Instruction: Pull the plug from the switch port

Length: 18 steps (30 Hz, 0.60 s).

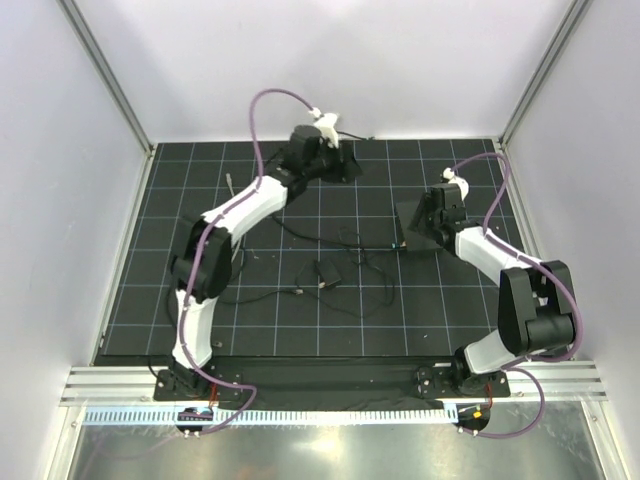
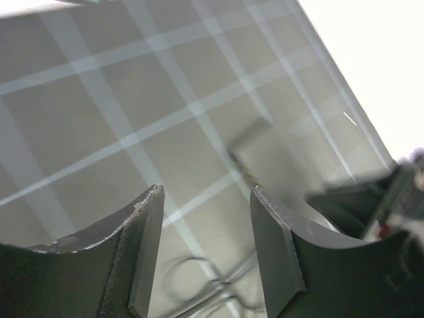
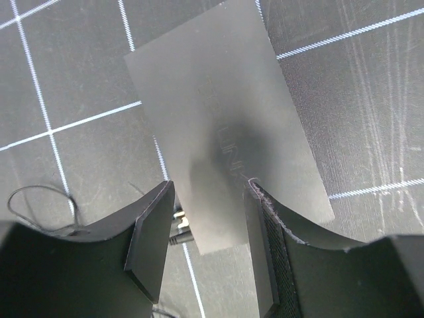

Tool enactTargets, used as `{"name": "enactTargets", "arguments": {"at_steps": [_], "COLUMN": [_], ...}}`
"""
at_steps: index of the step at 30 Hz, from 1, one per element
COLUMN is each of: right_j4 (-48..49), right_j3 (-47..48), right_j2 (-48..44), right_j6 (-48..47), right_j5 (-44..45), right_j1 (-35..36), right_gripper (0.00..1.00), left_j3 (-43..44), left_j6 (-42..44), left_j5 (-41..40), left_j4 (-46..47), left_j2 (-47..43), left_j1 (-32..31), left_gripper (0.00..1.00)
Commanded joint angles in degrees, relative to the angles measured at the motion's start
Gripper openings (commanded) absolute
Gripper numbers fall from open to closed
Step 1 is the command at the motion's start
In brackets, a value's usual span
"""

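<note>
The switch, a flat matte-black box, lies on the gridded mat at right of centre. My right gripper stands open over its near end. The right finger overlaps the box's top and the left finger hangs beside its long edge. A metal-tipped plug with a black boot sits against that edge, half hidden behind the left finger, so the port itself does not show. My left gripper is far back on the mat, open, with only mat and a thin wire loop between its fingers.
Loose thin black wires and a small black block lie mid-mat. White walls close in the back and both sides. The left arm's purple cable arches over the back edge. The left wrist view is blurred.
</note>
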Motion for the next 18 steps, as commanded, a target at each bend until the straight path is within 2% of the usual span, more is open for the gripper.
{"name": "enactTargets", "arguments": {"at_steps": [1,8,18], "right_j4": [-0.12,-1.71,-0.40], "right_j3": [-0.17,-1.40,-1.92], "right_j2": [-3.61,-3.88,-1.24], "right_j6": [0.45,2.74,3.00], "right_j5": [2.30,3.80,0.19], "right_j1": [0.04,-1.37,-2.07], "right_gripper": [0.54,0.52,0.51], "left_j3": [1.24,5.98,12.66], "left_j6": [1.94,1.96,0.02], "left_j5": [21.67,34.69,37.61], "left_j4": [7.21,4.06,1.50], "left_j2": [7.22,15.40,24.19], "left_j1": [-3.61,-7.14,-8.37], "left_gripper": [0.59,0.56,0.56]}}
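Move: The black cable's plug in the switch port lies about 14 cm back, 17 cm to the right and 20 cm below the left gripper. The thin power plug sits some 2 cm back of it; the switch's middle is roughly 6 cm farther out and 6 cm right of it; the power adapter lies about 8 cm back and 19 cm left of it. From the right gripper, the plug is about 3 cm back, 7 cm left and 6 cm below. Swing the left gripper down, right and back, some 13 cm each way, towards the black plug on the switch's port side, slowing to a stop short of it. Turn the wrist about 40 degrees clockwise and tip the fingers a little further down so they point right at the port, half open throughout. Ease the open right gripper slightly right and back above the switch. ##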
